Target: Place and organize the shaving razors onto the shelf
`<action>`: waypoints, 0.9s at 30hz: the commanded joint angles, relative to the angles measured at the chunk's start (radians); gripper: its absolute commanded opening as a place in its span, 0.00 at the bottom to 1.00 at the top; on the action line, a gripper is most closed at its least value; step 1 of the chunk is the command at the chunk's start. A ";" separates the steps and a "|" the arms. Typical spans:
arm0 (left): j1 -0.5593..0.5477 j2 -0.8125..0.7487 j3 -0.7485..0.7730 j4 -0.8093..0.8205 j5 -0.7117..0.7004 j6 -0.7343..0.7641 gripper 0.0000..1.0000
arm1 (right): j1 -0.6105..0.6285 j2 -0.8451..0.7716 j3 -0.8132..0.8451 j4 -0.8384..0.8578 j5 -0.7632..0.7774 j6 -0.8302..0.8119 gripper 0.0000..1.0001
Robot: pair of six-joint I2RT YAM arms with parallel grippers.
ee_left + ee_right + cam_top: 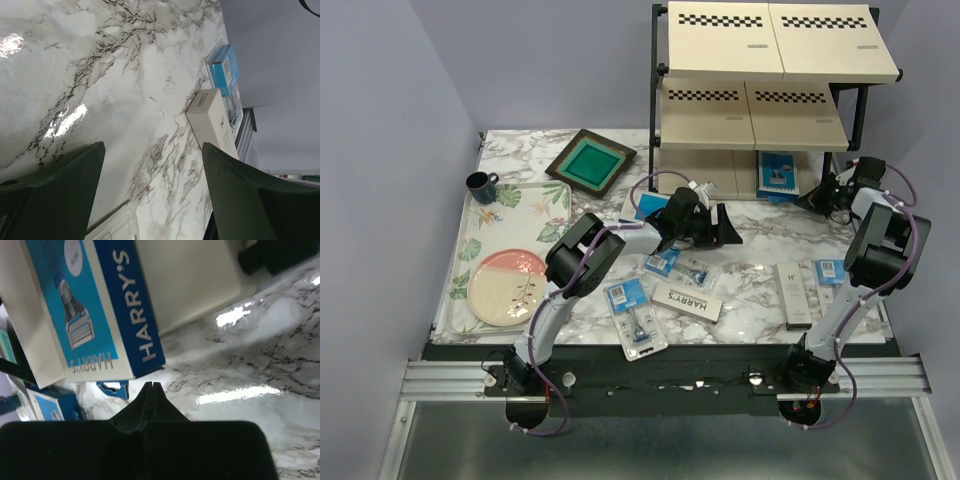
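The shelf (pixel 796 113) stands at the back right. A dark-blue razor box (pixel 778 175) lies on its lowest board. My right gripper (pixel 815 198) is shut and empty just off that box's corner; in the right wrist view the shut tips (pixel 151 385) sit right below the blue HARRY'S box (pixel 100 305). On the marble lie two white boxes (pixel 688 300) (pixel 793 293), blister packs (pixel 637 318) (pixel 680 266) (pixel 830 270) and a second blue box (pixel 645 205). My left gripper (pixel 728 228) hovers open mid-table with nothing between its fingers (pixel 60 185).
A floral tray (pixel 525 205) with a pink plate (pixel 510 290) fills the left side, with a dark mug (pixel 480 185) at its far end. A dark square frame with a green centre (pixel 590 160) lies behind it. The shelf's black posts (pixel 658 90) stand close to both arms.
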 commanded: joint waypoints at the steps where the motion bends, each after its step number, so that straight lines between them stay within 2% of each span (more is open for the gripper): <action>1: -0.007 -0.033 0.004 -0.023 -0.014 0.028 0.88 | -0.004 0.045 0.055 0.043 0.055 0.030 0.01; 12: -0.010 -0.043 0.002 -0.044 -0.029 0.054 0.88 | 0.012 0.098 0.110 0.108 0.058 0.105 0.04; 18: -0.011 -0.094 0.004 -0.072 -0.005 0.118 0.90 | 0.012 0.022 0.076 0.065 0.036 0.050 0.06; 21: -0.007 -0.160 0.018 -0.141 0.034 0.177 0.92 | 0.012 -0.097 0.006 0.025 0.004 -0.021 0.15; 22: -0.002 -0.177 0.001 -0.158 0.054 0.189 0.91 | 0.012 -0.128 -0.012 -0.005 -0.002 -0.035 0.26; 23: 0.004 -0.219 -0.013 -0.164 0.064 0.189 0.92 | 0.012 -0.157 -0.060 -0.019 -0.013 -0.053 0.31; 25: 0.012 -0.267 -0.065 -0.196 0.061 0.186 0.92 | 0.018 -0.254 -0.112 -0.059 -0.054 -0.125 0.41; 27: 0.030 -0.354 -0.117 -0.199 0.037 0.212 0.91 | 0.032 -0.335 -0.189 -0.103 -0.053 -0.182 0.47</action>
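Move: The blue Harry's box lies on the bottom shelf, its middle about 7 cm ahead of my closed right fingertips, 6 cm to their left and roughly level with them. The shelf's right front post stands about 6 cm to their right and 4 cm ahead; on the table, the white carton lies some 22 cm back and 2 cm left. From my left hand, that blue box is about 13 cm ahead, 11 cm right and slightly lower. I nudge my closed right fingertips about 3 cm forward and slightly right, against the near end of the blue box to seat it deeper. Then I draw them straight back some 4 to 5 cm and up off the shelf edge, opening the fingers partway. My left hand, still wide open, stays low, then rises about 5 cm at the end. ##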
